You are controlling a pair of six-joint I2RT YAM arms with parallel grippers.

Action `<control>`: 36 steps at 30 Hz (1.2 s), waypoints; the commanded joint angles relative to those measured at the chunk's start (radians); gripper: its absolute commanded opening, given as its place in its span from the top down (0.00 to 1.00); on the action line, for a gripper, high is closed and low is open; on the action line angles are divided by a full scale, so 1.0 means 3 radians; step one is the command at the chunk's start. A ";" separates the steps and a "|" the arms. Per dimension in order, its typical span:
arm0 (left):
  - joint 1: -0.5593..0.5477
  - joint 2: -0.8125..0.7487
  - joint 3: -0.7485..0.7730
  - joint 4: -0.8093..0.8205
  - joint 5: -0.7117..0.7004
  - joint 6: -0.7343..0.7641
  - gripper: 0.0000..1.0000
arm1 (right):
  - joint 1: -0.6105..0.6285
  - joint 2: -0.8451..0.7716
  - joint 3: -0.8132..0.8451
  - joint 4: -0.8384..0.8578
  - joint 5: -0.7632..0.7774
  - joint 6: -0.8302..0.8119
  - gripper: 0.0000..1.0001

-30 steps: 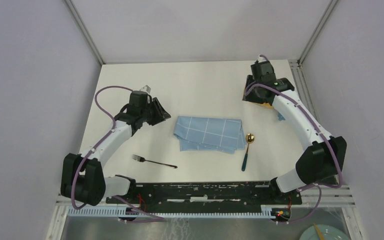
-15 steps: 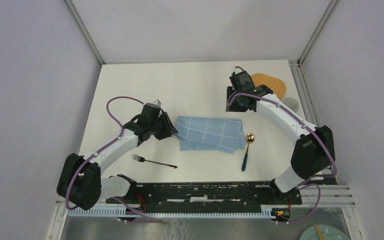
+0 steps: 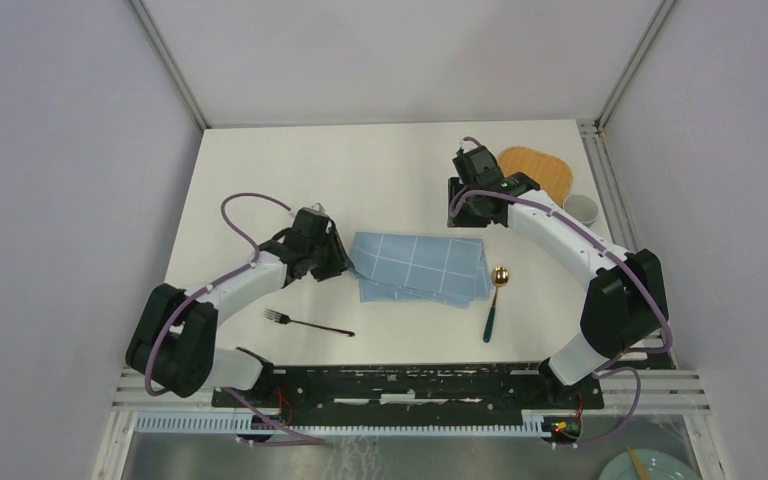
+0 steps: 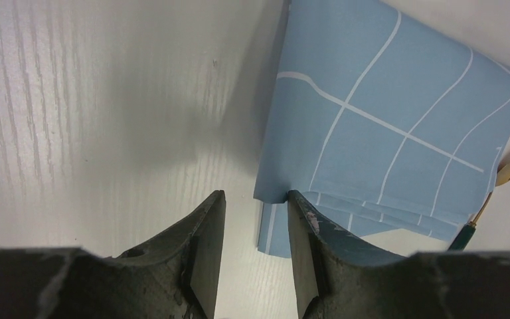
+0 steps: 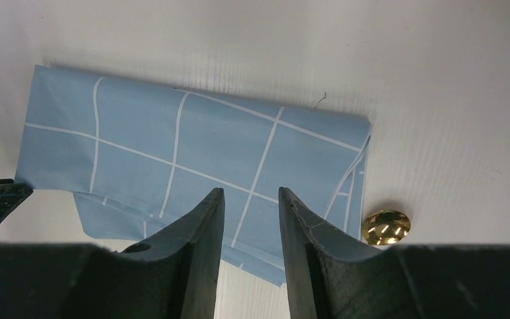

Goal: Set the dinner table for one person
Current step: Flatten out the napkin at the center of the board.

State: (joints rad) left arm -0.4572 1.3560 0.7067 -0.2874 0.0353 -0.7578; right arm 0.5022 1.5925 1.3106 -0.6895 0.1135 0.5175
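Note:
The dinner table (image 3: 260, 170) is a white top. A folded blue checked cloth (image 3: 420, 268) lies at its centre. My left gripper (image 3: 340, 262) stands open low at the cloth's left edge. In the left wrist view the cloth's near corner (image 4: 271, 194) shows between the fingertips of that gripper (image 4: 255, 197), ungripped. My right gripper (image 3: 470, 215) hovers open by the cloth's far right corner. The right wrist view looks down past its open jaws (image 5: 250, 191) onto the cloth (image 5: 192, 139). A dark fork (image 3: 308, 324) lies front left of the cloth and a gold spoon (image 3: 494, 300) to its right.
A wooden board (image 3: 542, 170) lies at the back right with a small pale cup (image 3: 581, 208) beside it near the table's right edge. A pale green plate (image 3: 650, 468) sits below the table at the bottom right. Grey walls enclose the table.
The right arm swung from over the board at the back right toward the cloth's far corner, uncovering board and cup. The left gripper moved right and nearer, up to the cloth's left edge.

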 commanded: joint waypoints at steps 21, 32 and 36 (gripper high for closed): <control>-0.0123 0.0420 0.0037 0.0625 -0.0013 -0.0062 0.98 | 0.0029 -0.0015 -0.0109 0.0049 0.0125 -0.0073 0.60; -0.0210 -0.0051 0.0380 0.0245 -0.0261 -0.0125 0.98 | 0.0129 -0.0164 -0.0679 0.0166 0.0159 -0.0034 0.62; -0.0229 -0.0094 0.0604 0.0148 -0.0278 -0.0145 0.98 | 0.0168 -0.0289 -0.0836 0.0177 0.0190 0.0005 0.62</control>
State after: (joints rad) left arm -0.5201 1.3720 0.7948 -0.2459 -0.0032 -0.7647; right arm 0.5381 1.5829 1.0882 -0.6727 0.1387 0.5079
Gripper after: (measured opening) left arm 0.043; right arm 0.381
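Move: The napkin's near left corner, in the top layer, lies about 1 cm ahead of the left gripper, 2 cm to its right and 3 cm below. The middle of the napkin is level with that gripper and 14 cm right; the fork lies some 11 cm back and 7 cm left of it. From the right gripper, the napkin's middle is 6 cm back, 8 cm left and 11 cm below, the spoon about 14 cm back and 7 cm right. Bring the left gripper down a bit over 2 cm, easing right and slightly forward onto the napkin's near left corner, and shut its half-open fingers on the top layer. Then lift about 5 cm, drifting forward and right, keeping the pinch. Hold the right gripper still at first, then lower it some 7 cm and draw it back about 5 cm over the napkin's right end, fingers open, tipping about 10 degrees. ##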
